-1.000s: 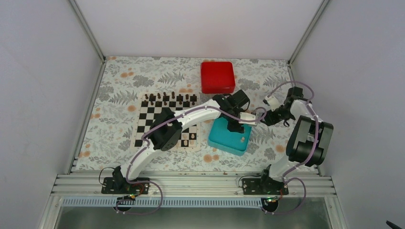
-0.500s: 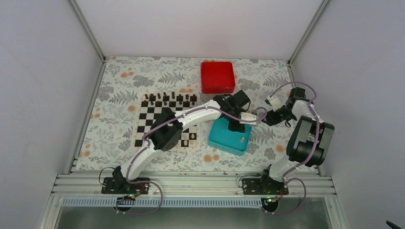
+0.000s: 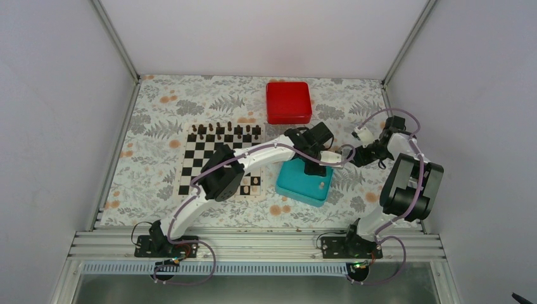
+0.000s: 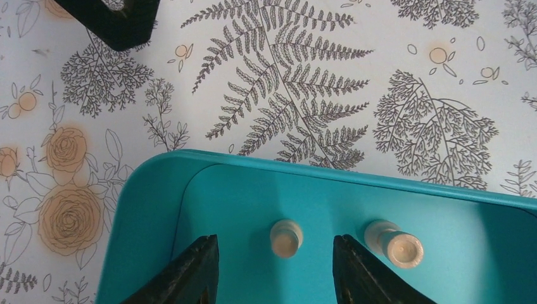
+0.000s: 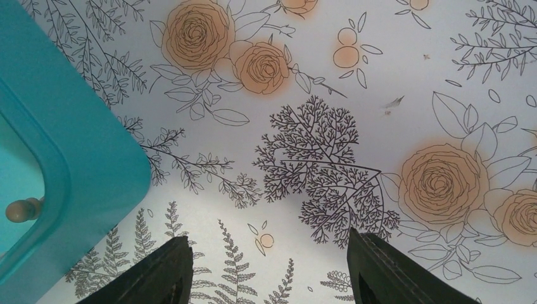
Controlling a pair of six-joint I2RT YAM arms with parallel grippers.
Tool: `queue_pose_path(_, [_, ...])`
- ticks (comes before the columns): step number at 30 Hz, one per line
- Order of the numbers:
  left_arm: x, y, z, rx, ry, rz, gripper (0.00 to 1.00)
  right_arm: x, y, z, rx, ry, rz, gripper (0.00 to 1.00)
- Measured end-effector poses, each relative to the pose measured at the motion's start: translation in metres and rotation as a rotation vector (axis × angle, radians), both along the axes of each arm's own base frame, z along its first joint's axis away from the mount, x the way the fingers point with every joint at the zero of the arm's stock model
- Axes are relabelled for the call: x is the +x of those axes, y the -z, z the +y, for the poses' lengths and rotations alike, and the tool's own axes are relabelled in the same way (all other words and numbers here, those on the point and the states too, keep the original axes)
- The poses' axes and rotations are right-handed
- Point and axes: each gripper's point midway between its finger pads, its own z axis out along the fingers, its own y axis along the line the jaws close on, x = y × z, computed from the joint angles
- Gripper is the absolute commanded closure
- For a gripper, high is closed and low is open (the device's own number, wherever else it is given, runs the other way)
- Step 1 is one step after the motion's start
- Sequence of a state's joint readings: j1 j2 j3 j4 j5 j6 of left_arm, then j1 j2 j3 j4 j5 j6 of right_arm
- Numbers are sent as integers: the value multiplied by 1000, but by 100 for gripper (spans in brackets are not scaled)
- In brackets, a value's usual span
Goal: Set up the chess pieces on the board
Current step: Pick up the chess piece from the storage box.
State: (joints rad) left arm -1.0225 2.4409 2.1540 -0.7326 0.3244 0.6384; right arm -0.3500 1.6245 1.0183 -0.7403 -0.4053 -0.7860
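Observation:
In the left wrist view my left gripper (image 4: 273, 252) hangs open over the teal tray (image 4: 152, 209). A cream chess piece (image 4: 286, 238) stands upright between the fingers, clear of both. A second cream piece (image 4: 394, 244) sits just outside the right finger (image 4: 358, 272). From above, the left gripper (image 3: 315, 166) is over the tray's far side. The board (image 3: 196, 158) lies left of the tray, with dark chessmen (image 3: 228, 131) on its far row and a few pale pieces (image 3: 250, 183) at its near right corner. My right gripper (image 5: 266, 250) is open over bare tablecloth, right of the tray.
A red box (image 3: 288, 101) sits behind the tray, near the back wall. The teal tray's corner (image 5: 76, 164) shows at the left of the right wrist view, with one cream piece (image 5: 24, 209) inside. The left arm's forearm crosses over the board's right half.
The left gripper's jaws have narrowed somewhat around the upright cream piece. The right arm's wrist has shifted slightly; its jaws stay equally wide.

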Motion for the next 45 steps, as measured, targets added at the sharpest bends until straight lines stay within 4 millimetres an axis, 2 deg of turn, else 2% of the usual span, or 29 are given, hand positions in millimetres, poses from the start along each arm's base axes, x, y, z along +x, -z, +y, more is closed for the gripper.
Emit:
queue_pose_path(11, [0,35,3,58,-7,16,55,0,0,-2,-1,0,-3,36])
queue_pose_path(19, [-1,35,2,56,-5,13,59,0,0,-2,-2,-2,-3,36])
queue_pose_path(24, [-3,35,1,56,-1,13,64,0,0,-2,-2,-3,-4,36])
queue_pose_path(30, [-4,35,1,56,2,13,82,0,0,-2,-3,-3,-4,36])
queue_pose_path(33, [-5,35,0,56,5,12,88,0,0,-2,-3,-3,-5,36])
queue_pose_path(41, [-6,35,0,55,4,10,94,0,2,-2,-1,-3,0,37])
queue_pose_path(45, [-7,32,11,73,-5,2,94,0,4,-2,0,-3,3,36])
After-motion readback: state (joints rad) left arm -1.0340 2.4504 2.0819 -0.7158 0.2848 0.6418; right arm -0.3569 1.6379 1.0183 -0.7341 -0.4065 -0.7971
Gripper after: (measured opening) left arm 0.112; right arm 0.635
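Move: The chess piece to be pinched stands in the blue box almost straight below the left fingers, some 4 cm down and about 1 cm back. Another piece stands about 4 cm back from this hand, level with it sideways and equally low; the box's right wall is about 3 cm to its right, level fore and aft. From the right hand, the wanted piece lies roughly 13 cm left, 5 cm back and 4 cm lower. The chess piece in the blue box is taken by its upper part between the left fingertips: the left hand drops straight down about 3.5 cm over it, quickly. It holds that height, easing back slightly, while the half-open fingers close on the piece, then starts off about 1 cm to the left with a faint rise. ##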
